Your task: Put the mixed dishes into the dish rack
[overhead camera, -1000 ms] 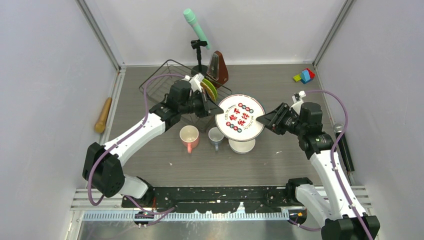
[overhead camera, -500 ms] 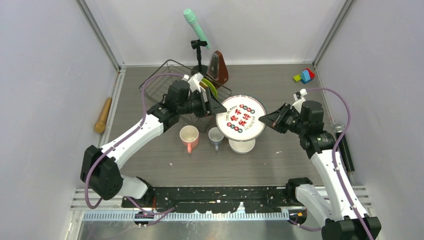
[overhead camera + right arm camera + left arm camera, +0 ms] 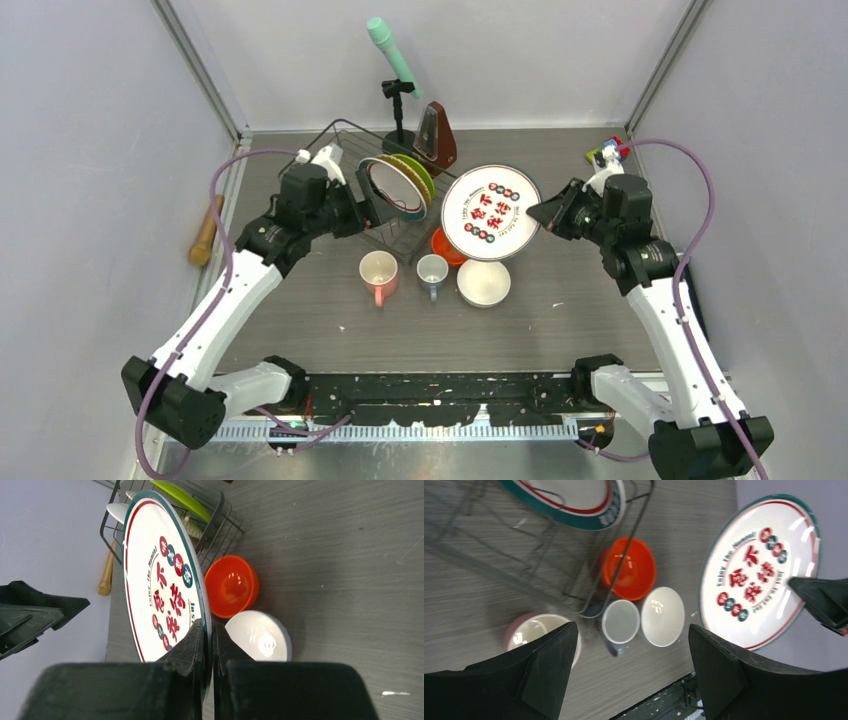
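Note:
My right gripper (image 3: 543, 212) (image 3: 207, 635) is shut on the rim of a white teal-rimmed plate with red marks (image 3: 489, 212) (image 3: 160, 575) (image 3: 759, 572) and holds it tilted above the table. My left gripper (image 3: 362, 212) (image 3: 629, 655) stands open and empty beside the dish rack (image 3: 325, 160) (image 3: 220, 525). In the rack another teal-rimmed plate (image 3: 385, 190) (image 3: 569, 500) stands on edge in front of a lime-green plate (image 3: 421, 175) (image 3: 180, 497). On the table lie the orange-red bowl (image 3: 445, 247) (image 3: 629, 575), white bowl (image 3: 483, 283) (image 3: 260, 637), pink mug (image 3: 378, 272) and grey-blue mug (image 3: 432, 270) (image 3: 620, 621).
A microphone on a stand (image 3: 398, 85) and a brown metronome (image 3: 437, 140) stand behind the rack. Coloured blocks (image 3: 608, 150) lie at the back right. A wooden handle (image 3: 207, 230) rests by the left wall. The enclosure walls close in on both sides.
My left gripper opened and drew back to the left, leaving the marked plate to my right gripper. My right gripper kept hold of the marked plate and moved it back and slightly right above the bowls, uncovering the orange-red bowl.

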You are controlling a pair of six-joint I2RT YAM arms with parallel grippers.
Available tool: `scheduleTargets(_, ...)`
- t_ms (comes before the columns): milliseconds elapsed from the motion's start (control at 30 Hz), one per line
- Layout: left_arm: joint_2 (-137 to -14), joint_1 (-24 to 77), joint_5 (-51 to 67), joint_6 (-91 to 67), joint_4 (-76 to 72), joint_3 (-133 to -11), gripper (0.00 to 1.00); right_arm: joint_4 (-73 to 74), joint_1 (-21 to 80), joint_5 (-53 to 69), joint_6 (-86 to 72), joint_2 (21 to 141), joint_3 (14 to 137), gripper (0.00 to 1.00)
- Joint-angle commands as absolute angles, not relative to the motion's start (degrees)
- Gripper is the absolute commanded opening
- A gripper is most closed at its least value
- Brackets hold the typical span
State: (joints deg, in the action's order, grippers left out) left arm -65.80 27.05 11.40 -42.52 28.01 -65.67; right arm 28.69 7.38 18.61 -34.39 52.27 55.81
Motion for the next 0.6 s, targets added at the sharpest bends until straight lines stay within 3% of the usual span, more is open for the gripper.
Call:
scheduleTargets(0, -63.12, 22.59, 5.32, -40.04, 36.97, -67.09, 0.85, 22.29, 11.44, 13.65, -29.98, 54.75, 62.51, 0.0)
scheduleTargets(367, -56.74, 17.1, 0.46, -40.14, 37.93, -61.85, 0.86, 11.48, 30.23, -5.31, -16.73, 66.78, 70.35, 0.0)
scheduleTargets(567, -54.25, 17.05, -5.63, -39.35, 38.38, -60.76, 0.86, 5.86, 36.82, -7.55, -8.8, 73.45, 75.45, 0.0)
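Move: My right hand grips the last plate by its edge; the dish rack's middle lies about 32 cm to its left, 11 cm ahead and 20 cm lower. From this hand the teal-rimmed plate already in the rack is some 26 cm left and 9 ahead, the orange bowl 14 left and 2 ahead, the white bowl 7 left and 7 back. My empty left hand has the rack's middle about 9 cm ahead, 4 left and 20 below. With my right fingers still shut on the plate's edge, I carry it about 11 cm left, 5 cm or so forward and a little up, towards the rack, rolling the hand's left side down and tipping the fingertips up, some 30 degrees of turn in all. Meanwhile my open left hand clears the way, drawing about 10 cm to the left and swinging roughly 20 degrees counter-clockwise. ##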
